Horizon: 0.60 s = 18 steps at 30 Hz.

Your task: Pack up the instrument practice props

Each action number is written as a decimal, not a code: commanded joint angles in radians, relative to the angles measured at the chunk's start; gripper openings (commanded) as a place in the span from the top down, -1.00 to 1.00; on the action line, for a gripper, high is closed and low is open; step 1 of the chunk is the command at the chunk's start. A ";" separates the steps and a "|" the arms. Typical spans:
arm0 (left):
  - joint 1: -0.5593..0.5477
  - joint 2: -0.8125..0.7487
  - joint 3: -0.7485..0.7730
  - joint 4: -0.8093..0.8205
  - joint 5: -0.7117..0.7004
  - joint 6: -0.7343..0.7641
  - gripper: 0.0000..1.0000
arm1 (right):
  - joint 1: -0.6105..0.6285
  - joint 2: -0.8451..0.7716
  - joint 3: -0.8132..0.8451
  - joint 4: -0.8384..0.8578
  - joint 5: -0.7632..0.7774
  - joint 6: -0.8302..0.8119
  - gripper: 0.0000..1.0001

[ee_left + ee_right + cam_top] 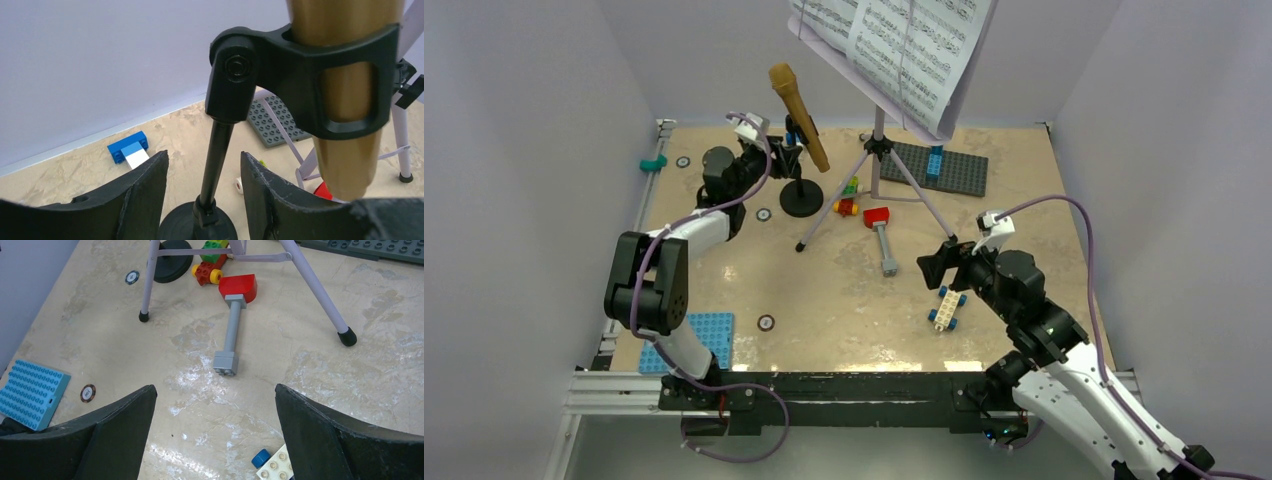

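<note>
The gold microphone [799,115] sits tilted in the clip of the small black round-based mic stand [801,197] at the back left. My left gripper [786,155] reaches around the stand's thin pole [216,155]. Its jaws are open, with a gap on each side of the pole, and the microphone [345,90] looms above right. The lavender tripod music stand [879,150] stands at the back centre and carries white sheet-music pages [894,45]. My right gripper [934,268] hovers wide open over bare table, empty, in front of one tripod leg [312,280].
A red-headed toy hammer [881,235] lies between the tripod legs. Coloured bricks [848,198] sit beside the mic stand base. A grey baseplate [944,168] lies at the back, a blue plate [704,335] at the near left, and a white-and-blue brick car [946,307] under my right gripper.
</note>
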 commanded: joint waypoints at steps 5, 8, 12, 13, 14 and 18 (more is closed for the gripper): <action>0.004 0.078 0.136 0.037 0.038 0.047 -0.04 | 0.002 0.033 0.046 0.026 0.004 0.000 -0.86; 0.004 0.096 0.159 0.032 0.047 0.049 0.06 | 0.002 0.032 0.041 0.026 0.012 0.000 -0.86; 0.000 0.111 0.181 0.013 0.069 0.055 0.26 | 0.002 0.035 0.039 0.028 0.020 -0.001 -0.86; 0.000 0.114 0.182 0.011 0.073 0.055 0.33 | 0.002 0.035 0.038 0.028 0.020 -0.001 -0.86; 0.000 0.115 0.181 0.009 0.076 0.055 0.43 | 0.002 0.037 0.038 0.028 0.020 0.000 -0.86; -0.001 0.096 0.154 0.028 0.067 0.054 0.78 | 0.002 0.033 0.039 0.024 0.021 0.000 -0.85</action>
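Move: The upper part of the microphone stand's pole is about 3 cm ahead of my left hand and 2 cm to its right, almost at hand height. The microphone hangs about 6 cm right, 3 cm ahead and some 6 cm higher; the music stand's hub is 17 cm right, level with my hand. Blue and white bricks lie 15 cm straight ahead, some 20 cm down. From my right hand the pole is about 27 cm forward and 24 cm left. With my left hand I ease about 3 cm forward, drifting a little over 1 cm to the right, so the already half-open fingers straddle the microphone stand's pole just below its clip. As the reach dies out I close them quickly and pinch the pole from both sides, the wrist almost unturned. ##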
